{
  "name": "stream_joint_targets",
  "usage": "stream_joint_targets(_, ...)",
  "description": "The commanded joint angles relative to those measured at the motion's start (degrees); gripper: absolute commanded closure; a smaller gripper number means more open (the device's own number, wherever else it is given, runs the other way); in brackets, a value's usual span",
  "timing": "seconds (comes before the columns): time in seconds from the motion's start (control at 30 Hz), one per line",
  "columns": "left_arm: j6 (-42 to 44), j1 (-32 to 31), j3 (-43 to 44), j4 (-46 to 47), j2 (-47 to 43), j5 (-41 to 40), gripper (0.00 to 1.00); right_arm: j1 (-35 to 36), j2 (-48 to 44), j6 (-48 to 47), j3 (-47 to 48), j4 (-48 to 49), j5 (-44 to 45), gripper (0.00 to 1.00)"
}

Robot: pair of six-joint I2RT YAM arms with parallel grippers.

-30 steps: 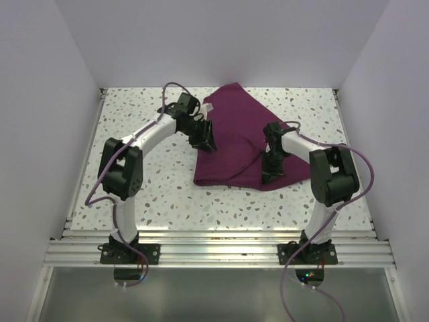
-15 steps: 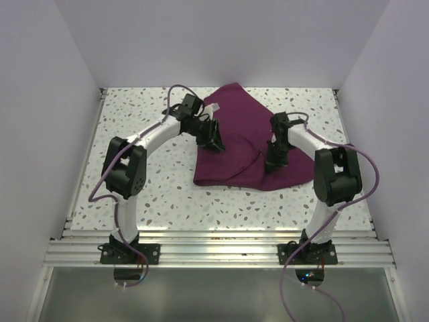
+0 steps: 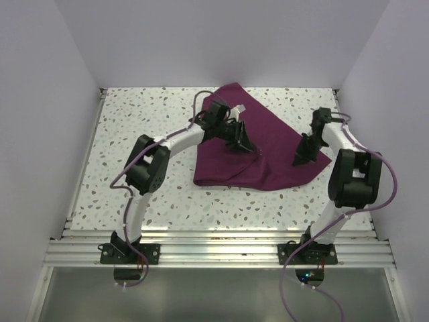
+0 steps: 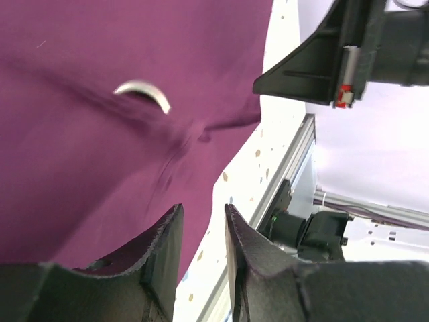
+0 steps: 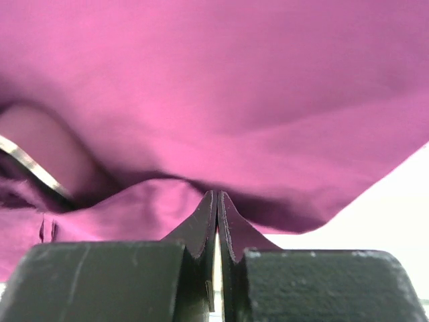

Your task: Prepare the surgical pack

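Note:
The surgical pack [image 3: 248, 134] is a deep purple cloth lying spread and wrinkled on the speckled table [image 3: 134, 134], back centre to right. My left gripper [image 3: 246, 145] hovers over the cloth's middle; in the left wrist view [image 4: 202, 209] its jaws stand a little apart with only table showing between them. My right gripper [image 3: 301, 159] is over the cloth's right part; in the right wrist view [image 5: 216, 194] it is shut, with a raised fold of the cloth [image 5: 221, 100] meeting its tips. A silvery curved strip [image 4: 142, 92] shows in a fold.
White walls close in the table on the left, back and right. An aluminium rail [image 3: 214, 245] runs along the near edge. The right arm's black wrist [image 4: 348, 54] shows at the top right of the left wrist view.
My right gripper has moved right and back, over the cloth towards its right corner. My left gripper has moved right, from the cloth's left edge to over its middle.

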Motion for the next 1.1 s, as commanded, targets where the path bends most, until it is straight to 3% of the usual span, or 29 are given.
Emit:
stream_joint_targets(0.0, -4.4, -1.64, 4.85, 6.06, 3.39, 0.34, 0.66, -6.67, -2.94, 2.34, -2.05, 2.07, -5.08, 1.0)
stream_joint_targets(0.13, -6.95, -2.26, 8.71, 7.82, 7.34, 0.87, 0.67, -12.31, -3.99, 3.84, -1.7, 3.48, -4.74, 0.98)
stream_joint_targets(0.33, -9.58, -3.66, 11.1, 10.54, 10.95, 2.54, 0.68, -19.78, -4.35, 6.47, -0.03, 4.01, -1.22, 0.75)
stream_joint_targets(0.47, -10.73, -4.1, 11.45, 12.82, 12.19, 3.42, 0.68, -21.98, -2.85, 7.01, 0.24, 5.5, 0.1, 0.52)
stream_joint_targets(0.57, -11.17, -4.19, 12.24, 13.0, 12.98, 3.94, 0.69, -22.69, -0.13, 6.39, 0.59, 5.76, 0.71, 0.45)
stream_joint_targets(1.07, -11.26, -4.46, 11.36, 13.27, 13.33, 4.82, 0.69, -23.22, 9.36, 2.97, 3.13, 10.77, 2.65, 0.43)
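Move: The right gripper is bound for the cloth's right-hand edge, some 15 cm to its right, level fore and aft and about 5 cm below; the cloth's right corner lies there too, about 3 cm farther out. The left gripper's goal is the folded flap's tip, about 5 cm to its right and 5 cm below, with the tray rim 2 cm farther out and 2 cm lower than the tip. The flap tip lies roughly 10 cm left of the right gripper and 3 cm ahead. From the left gripper, the right-hand edge is about 28 cm right, 2 cm back and 11 cm down. Swing the shut right gripper about 15 cm to the right over the cloth, turning it some 30 degrees clockwise and spreading its fingers to just over half, then lower it until they straddle the cloth's right-hand edge. Meanwhile bring the left gripper right and a little down to the folded flap's tip beside the tray rim, keeping its fingers partly open. ##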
